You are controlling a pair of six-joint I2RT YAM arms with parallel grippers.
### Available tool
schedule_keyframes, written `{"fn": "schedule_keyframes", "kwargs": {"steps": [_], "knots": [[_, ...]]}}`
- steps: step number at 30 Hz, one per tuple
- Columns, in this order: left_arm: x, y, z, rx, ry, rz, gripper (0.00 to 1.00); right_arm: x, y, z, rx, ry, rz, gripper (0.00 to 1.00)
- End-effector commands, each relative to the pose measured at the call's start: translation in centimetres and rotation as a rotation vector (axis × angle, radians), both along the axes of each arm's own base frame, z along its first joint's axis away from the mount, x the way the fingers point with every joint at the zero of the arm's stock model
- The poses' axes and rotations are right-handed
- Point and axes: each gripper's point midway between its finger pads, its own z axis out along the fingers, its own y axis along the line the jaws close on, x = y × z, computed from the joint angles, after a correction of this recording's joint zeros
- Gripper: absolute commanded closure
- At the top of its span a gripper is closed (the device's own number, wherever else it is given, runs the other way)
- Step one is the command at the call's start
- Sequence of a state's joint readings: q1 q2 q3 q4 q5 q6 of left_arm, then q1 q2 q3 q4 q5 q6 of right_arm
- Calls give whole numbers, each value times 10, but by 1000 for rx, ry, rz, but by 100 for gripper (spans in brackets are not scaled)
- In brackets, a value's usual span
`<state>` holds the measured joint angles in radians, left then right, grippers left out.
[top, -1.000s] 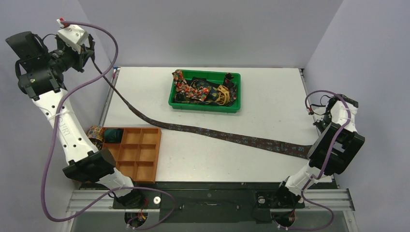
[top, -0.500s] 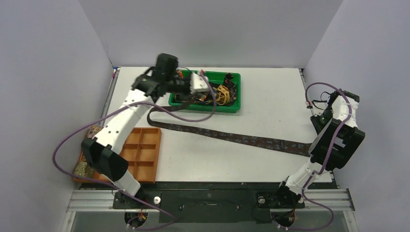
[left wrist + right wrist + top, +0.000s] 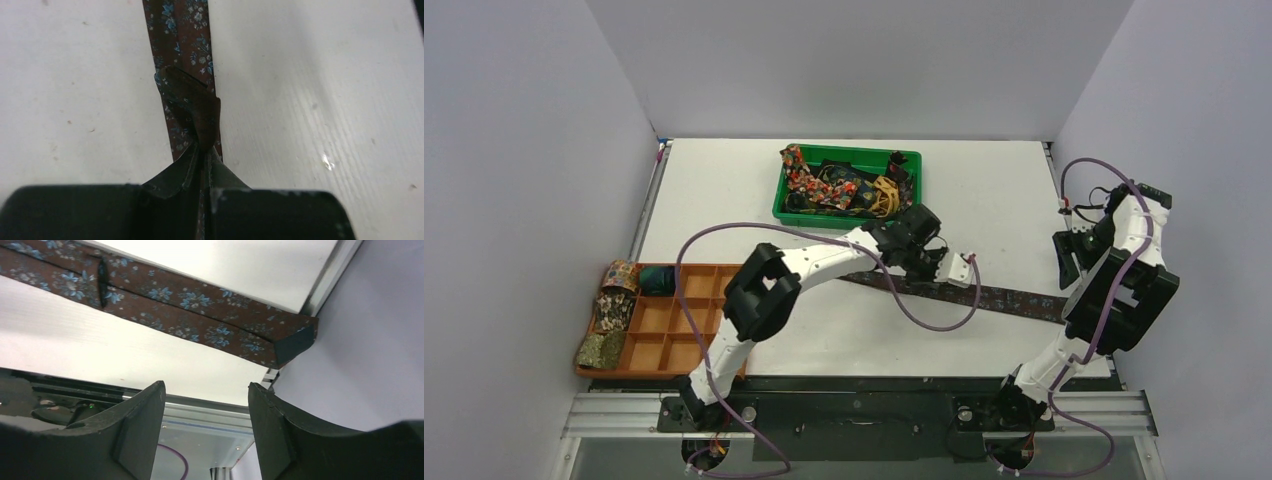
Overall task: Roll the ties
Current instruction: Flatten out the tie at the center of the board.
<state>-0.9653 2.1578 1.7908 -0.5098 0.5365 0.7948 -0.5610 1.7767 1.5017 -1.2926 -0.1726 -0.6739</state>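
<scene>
A long dark brown tie (image 3: 1014, 298) with small blue flowers lies across the table's right half. My left gripper (image 3: 932, 268) is shut on its narrow end (image 3: 192, 105) and holds it folded back on top of the tie's own length (image 3: 182, 30), low over the table. My right gripper (image 3: 1069, 262) is open and empty, raised beside the tie's wide end (image 3: 295, 342), which lies at the table's right edge. More ties (image 3: 839, 185), red floral, dark and yellow, lie tangled in a green bin (image 3: 844, 222). Small rolled ties (image 3: 614, 300) sit in an orange tray.
The orange compartment tray (image 3: 709, 325) stands at the near left edge with rolls in its left cells. The green bin stands at the back centre. Purple cables (image 3: 924, 320) loop from the left arm over the table. Grey walls close in both sides.
My left arm swung from high at the far left across to the table's middle, carrying the tie's narrow end over and down onto the tie. The right gripper shifted slightly.
</scene>
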Motion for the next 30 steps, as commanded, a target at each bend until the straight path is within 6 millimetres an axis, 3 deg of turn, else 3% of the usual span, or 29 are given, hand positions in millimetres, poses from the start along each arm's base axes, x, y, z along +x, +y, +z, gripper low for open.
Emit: {"fn": "schedule_keyframes", "kwargs": {"steps": [1,4,8,11,13,14,16,19,22,26,30], "knots": [[27,-15,-20,27,-78,55,100,2,21,23,60,-59,-16,44],[24,9,-58,146,-74,20,100,-2,25,20,76,-46,-16,45],[9,68,-100,329,-71,-68,100,-2,26,16,87,-36,-14,45],[8,108,-106,403,-33,-72,100,-1,29,16,106,-30,-12,48],[20,145,-101,433,-16,-39,100,-1,34,15,127,-26,-9,49],[13,166,-110,472,7,-56,100,-1,37,15,143,-28,-8,49],[16,188,-100,470,14,-54,100,-1,49,15,180,-28,2,50],[22,205,-85,466,-22,-45,100,0,72,14,244,-29,23,54],[27,203,-69,439,-48,-33,100,1,93,16,299,-39,18,57],[33,161,-33,341,-107,5,100,1,120,15,377,-32,4,61],[30,113,-17,295,-166,8,100,-5,131,10,425,-10,-17,62]]}}
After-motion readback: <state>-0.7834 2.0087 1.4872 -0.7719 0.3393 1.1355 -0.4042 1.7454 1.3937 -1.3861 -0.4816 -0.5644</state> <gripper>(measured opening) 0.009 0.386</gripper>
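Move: The left hand has the tie's narrow end already pinched, and the tie's flat strip lies straight under it, about 8 cm down. From that hand the green box is some 19 cm left and 25 cm farther out, and the tie's wide tip about 46 cm right and 9 cm back. The empty right hand has that tip, overhanging the board's edge, roughly 12 cm to its right, 3 cm back and 10 cm below. Keeping its pinch on the narrow end, the left hand sinks about 7.5 cm onto the lying strip and drags the tie left some 20 cm, drifting slightly forward, its fingers steepening by over 20 degrees; then it eases back right a little and starts to rise. The open right hand follows level, 11 cm left, tilting its fingers leftward and closing them partway, touching nothing. ##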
